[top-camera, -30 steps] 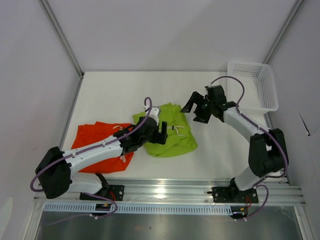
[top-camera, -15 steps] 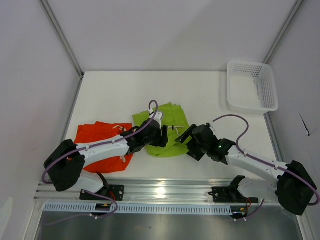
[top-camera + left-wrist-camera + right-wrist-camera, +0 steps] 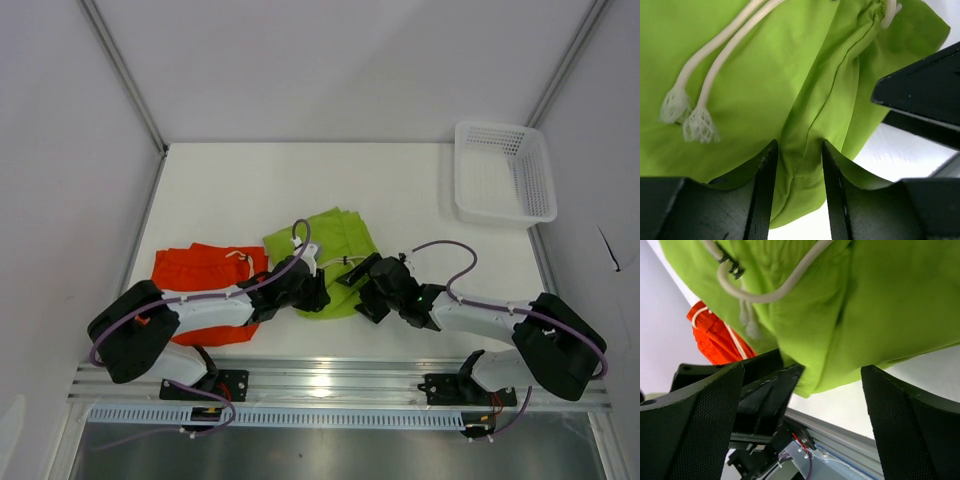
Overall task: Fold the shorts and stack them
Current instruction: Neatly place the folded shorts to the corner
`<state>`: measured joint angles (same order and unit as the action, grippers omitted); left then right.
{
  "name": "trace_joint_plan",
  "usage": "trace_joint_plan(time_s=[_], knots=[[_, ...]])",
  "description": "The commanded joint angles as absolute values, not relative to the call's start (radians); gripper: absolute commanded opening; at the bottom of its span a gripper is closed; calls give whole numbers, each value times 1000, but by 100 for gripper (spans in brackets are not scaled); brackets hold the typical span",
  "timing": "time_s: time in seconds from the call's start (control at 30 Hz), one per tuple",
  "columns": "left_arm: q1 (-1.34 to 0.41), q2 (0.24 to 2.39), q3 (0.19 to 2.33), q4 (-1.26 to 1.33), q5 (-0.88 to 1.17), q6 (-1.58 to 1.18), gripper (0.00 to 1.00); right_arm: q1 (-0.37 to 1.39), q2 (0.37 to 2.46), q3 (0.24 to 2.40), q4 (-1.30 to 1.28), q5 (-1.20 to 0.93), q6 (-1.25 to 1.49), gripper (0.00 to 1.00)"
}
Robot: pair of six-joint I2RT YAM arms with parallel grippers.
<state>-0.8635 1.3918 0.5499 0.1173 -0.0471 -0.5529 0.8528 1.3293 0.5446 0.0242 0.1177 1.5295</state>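
The lime green shorts [image 3: 335, 240] lie crumpled at the table's middle front, their white drawstring [image 3: 715, 65] on top. The orange-red shorts [image 3: 195, 275] lie flat to their left, partly under the left arm. My left gripper [image 3: 310, 292] sits at the green pair's near left edge. Its jaws are half closed, still open, with a fold of green fabric [image 3: 805, 150] between them [image 3: 797, 195]. My right gripper [image 3: 360, 290] stands wide open at the near right edge. In the right wrist view the green hem [image 3: 880, 305] hangs between its fingers [image 3: 802, 405].
A white mesh basket [image 3: 505, 185] stands at the back right corner. The metal rail [image 3: 330, 385] runs along the table's near edge, just in front of both grippers. The two grippers are close together, and the left one [image 3: 765, 390] shows in the right wrist view.
My right arm swung from beside the basket down to the green shorts' near edge. The left gripper's jaws narrowed around a fold of the green fabric.
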Motion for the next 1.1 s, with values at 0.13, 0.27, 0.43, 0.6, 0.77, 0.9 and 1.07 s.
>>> trace_joint_plan(time_s=[0.13,0.27,0.43,0.6,0.77,0.9,1.07], knots=[[-862,1428,517,253,55,-637,42,874,1364,529,123,153,1565,100],[-865,1419,552,201,22,-638,41,900,1339,503,81,182,1585,99],[-880,1387,571,166,-37,-629,41,913,1316,456,77,195,1621,100],[-903,1371,575,163,-41,-629,41,907,1390,454,158,184,1620,99],[-928,1382,589,161,-29,-649,41,894,1459,480,205,167,1597,94],[-946,1400,600,169,-15,-652,41,864,1485,494,210,161,1563,77],[-946,1365,621,157,38,-643,41,792,1497,524,187,143,1493,32]])
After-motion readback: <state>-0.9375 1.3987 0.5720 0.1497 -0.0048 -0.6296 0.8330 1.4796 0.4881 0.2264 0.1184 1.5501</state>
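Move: The near-right edge of the green shorts is what my right hand is after, about 1 cm ahead of it, in line sideways and some 4 cm below. The white drawstring lies roughly 6 cm ahead and 2 cm left of that hand; the red shorts are level with it, about 33 cm to the left. From my left hand, that same green edge is roughly 1 cm ahead, 7 cm to the right and 2 cm lower. I lower my wide-open right hand about 3.5 cm onto the near-right edge of the green shorts, first dipping back a little, then easing forward and left, and at the end closing the fingers to pinch the cloth as the hand slips right. My left hand, fingers still part-open, slides some 4 cm right and back towards it, rising slightly. ##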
